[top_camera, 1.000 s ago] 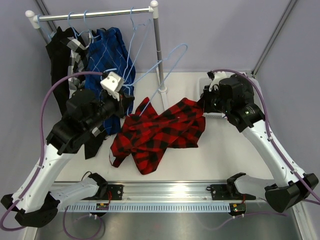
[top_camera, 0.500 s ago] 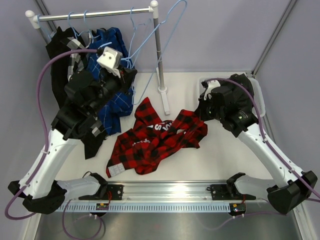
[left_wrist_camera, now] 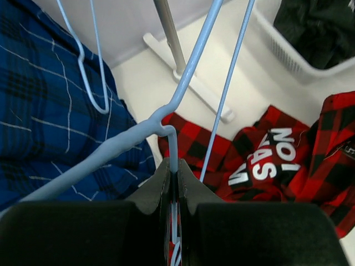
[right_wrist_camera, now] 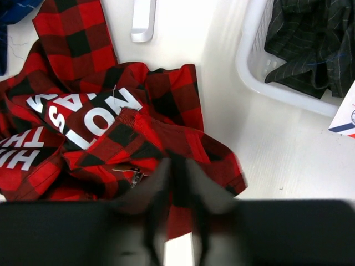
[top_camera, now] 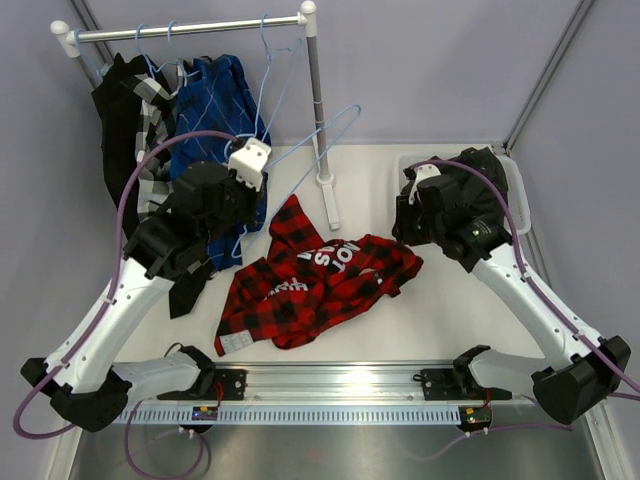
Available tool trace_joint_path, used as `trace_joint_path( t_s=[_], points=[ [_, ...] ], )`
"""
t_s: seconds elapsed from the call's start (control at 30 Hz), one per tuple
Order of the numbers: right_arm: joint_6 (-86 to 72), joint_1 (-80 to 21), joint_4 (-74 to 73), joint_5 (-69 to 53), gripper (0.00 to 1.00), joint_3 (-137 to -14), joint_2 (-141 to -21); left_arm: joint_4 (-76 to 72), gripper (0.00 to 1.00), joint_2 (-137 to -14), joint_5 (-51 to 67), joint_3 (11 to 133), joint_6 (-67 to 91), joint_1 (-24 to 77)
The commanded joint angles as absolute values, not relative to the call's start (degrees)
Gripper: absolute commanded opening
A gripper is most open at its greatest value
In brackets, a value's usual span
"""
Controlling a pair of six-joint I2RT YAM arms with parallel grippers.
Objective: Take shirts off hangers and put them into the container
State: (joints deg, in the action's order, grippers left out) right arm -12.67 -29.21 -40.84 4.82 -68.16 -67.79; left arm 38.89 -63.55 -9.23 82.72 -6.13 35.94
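Observation:
My left gripper [top_camera: 255, 190] [left_wrist_camera: 173, 166] is shut on a bare light-blue wire hanger [top_camera: 345, 110] [left_wrist_camera: 191, 66] that sticks up toward the rail post. The red-black plaid shirt [top_camera: 320, 275] [right_wrist_camera: 111, 133] with white lettering lies crumpled on the table, off the hanger. Just above its right edge, my right gripper [top_camera: 405, 225] [right_wrist_camera: 178, 166] is blurred, its jaws slightly apart, holding nothing. The white container [right_wrist_camera: 249, 72] [left_wrist_camera: 283, 52] at the right holds a charcoal shirt [right_wrist_camera: 305, 39]. My right arm hides most of the container in the top view.
On the clothes rail [top_camera: 190, 28] at the back left hang a blue checked shirt [top_camera: 215, 110] [left_wrist_camera: 44, 127], a black-white check shirt [top_camera: 152, 110], a black shirt [top_camera: 115, 100] and an empty hanger [top_camera: 266, 60]. The rail's post and foot [top_camera: 328, 200] stand between the arms.
The plaid shirt slid off the hanger and dropped crumpled on the table. My right jaws parted and let it go. My left gripper rose with the hanger, then came back down.

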Motion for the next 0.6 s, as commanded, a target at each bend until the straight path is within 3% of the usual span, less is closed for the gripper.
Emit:
trace_joint_path(
  t_s=[0.0,0.03,0.2,0.57],
  points=[
    [-11.6,-29.44,-39.21,3.0,0.41,-68.64,-66.1,39.28,0.0,-61.96,-8.8,82.18,-7.12,35.77],
    [-11.25,-29.53,-38.94,2.38,0.54,-68.99,-65.05,39.64,0.0,-62.31,-7.57,82.26,-7.29,35.77],
    [-7.48,-29.44,-37.97,-0.61,0.74,-72.15,-62.23,41.04,0.0,-63.81,-5.19,82.44,-8.0,35.77],
    [-11.5,-30.14,-32.36,-11.58,0.79,-79.63,-60.29,40.7,0.0,-66.62,1.48,84.29,-8.96,35.77]
  ],
)
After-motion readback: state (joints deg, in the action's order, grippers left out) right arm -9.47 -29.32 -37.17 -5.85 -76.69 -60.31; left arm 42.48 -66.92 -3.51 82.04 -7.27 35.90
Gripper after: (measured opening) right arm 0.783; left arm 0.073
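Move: The red shirt's middle lies about 17 cm to the right hand's left, 5 cm back and 15 cm below, its right end close under the parting fingers. The container is roughly 15 cm ahead of that hand and 14 cm right, some 13 cm below; the rack foot is about 19 cm ahead, 16 cm left, 14 cm below. From the left hand, still holding the empty hanger, the shirt's middle is some 12 cm right, 6 cm back and 28 cm below. Fingers opening wide, the right hand rises 12 cm from the red shirt; the left lowers its hanger 4 cm. ##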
